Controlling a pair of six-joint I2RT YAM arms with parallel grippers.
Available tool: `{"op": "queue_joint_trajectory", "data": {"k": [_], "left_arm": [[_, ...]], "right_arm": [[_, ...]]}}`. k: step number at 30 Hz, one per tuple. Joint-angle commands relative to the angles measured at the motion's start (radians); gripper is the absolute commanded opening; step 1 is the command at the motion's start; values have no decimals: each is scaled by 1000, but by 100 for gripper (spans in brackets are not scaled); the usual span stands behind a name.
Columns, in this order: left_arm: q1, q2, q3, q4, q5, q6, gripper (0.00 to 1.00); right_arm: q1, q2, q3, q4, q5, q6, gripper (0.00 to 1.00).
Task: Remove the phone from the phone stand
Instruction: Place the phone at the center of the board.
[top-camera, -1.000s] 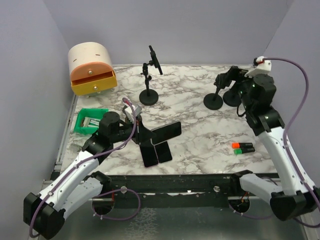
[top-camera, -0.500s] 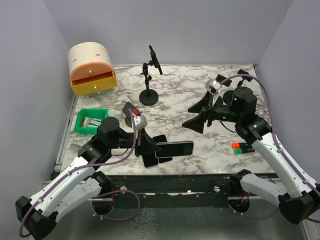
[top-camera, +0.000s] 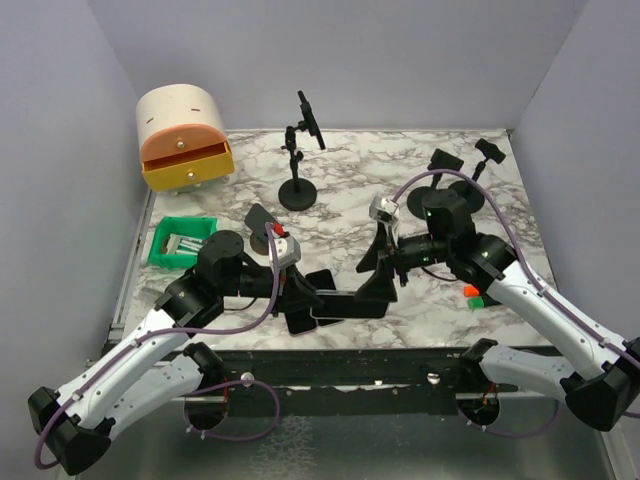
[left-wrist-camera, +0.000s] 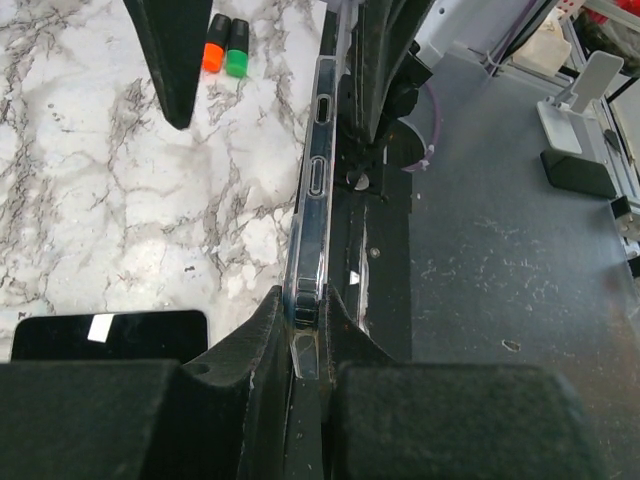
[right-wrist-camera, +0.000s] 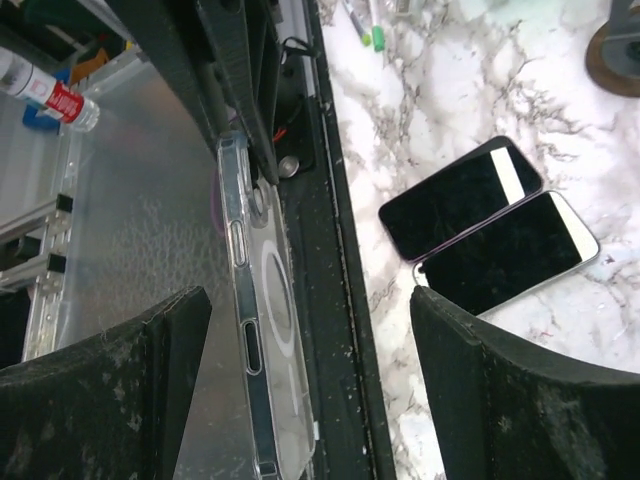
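My left gripper (top-camera: 300, 290) is shut on one end of the phone (top-camera: 355, 302), a dark phone in a clear case held level above the table's near edge. In the left wrist view the phone (left-wrist-camera: 315, 200) runs edge-on out from between my fingers (left-wrist-camera: 250, 340). My right gripper (top-camera: 380, 274) stands open around the phone's far end. In the right wrist view the phone (right-wrist-camera: 255, 340) lies between the wide-apart fingers (right-wrist-camera: 110, 380), nearer the left one and touching neither. The black phone stand (top-camera: 298, 150) stands upright at the back with its clamp empty.
Two more dark phones (right-wrist-camera: 460, 205) lie flat on the marble by the near edge. Orange and green markers (top-camera: 472, 293) lie under the right arm. Other black stands (top-camera: 445, 165) are at the back right, a green bin (top-camera: 180, 242) and an orange drawer box (top-camera: 183, 135) at the left.
My left gripper carried the phone right and toward the near edge, turning it level. My right arm swung in from the back-right stands and its open fingers now straddle the phone's free end.
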Motion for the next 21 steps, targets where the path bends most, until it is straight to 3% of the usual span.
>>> {"op": "queue_joint_trajectory", "data": {"k": [1,6,8,11,14,15,18,21], "left_arm": [[-9,2,74,12,5,44,0],[-12,17,88,5,-3,54,0],[-13,19,90,4,-8,55,0],[-14,20,93,3,-11,60,0],[-14,12,92,3,-45,56,0],[-15,8,89,2,-61,55,9],[-14,-25,75,3,-141,47,55],[-14,-91,49,5,-368,35,75]], "right_arm": [[29,-7,-20,-64,-5,-15,85],[86,47,-15,-102,33,-21,77],[113,79,-11,-119,65,-23,69],[125,94,-9,-115,72,-23,51],[125,66,-25,-60,78,-7,26],[126,50,-38,-28,88,13,15],[125,-30,-103,108,191,93,1],[125,-144,-216,289,466,245,0]]}}
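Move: The left hand pinches the left end of the held phone, whose middle lies about 6 cm to this hand's right and 1 cm below, straight across. Of two phones lying on the board some 18 cm below it, the right one is about 8 cm ahead and 2 cm to its right, the left one 7 cm ahead and 5 cm to its left. From the open right hand the held phone's middle is about 4 cm back, 4 cm left and 3 cm down. The right hand comes back and down onto the held phone, each about 4 cm, tipping slightly, and its wide-open fingers close to about half and pinch the phone across its middle, then it eases forward by a centimetre or so. The left hand holds its end nearly still until that grip is on, then opens well wide, lets go and lifts slightly with a small forward drift. ##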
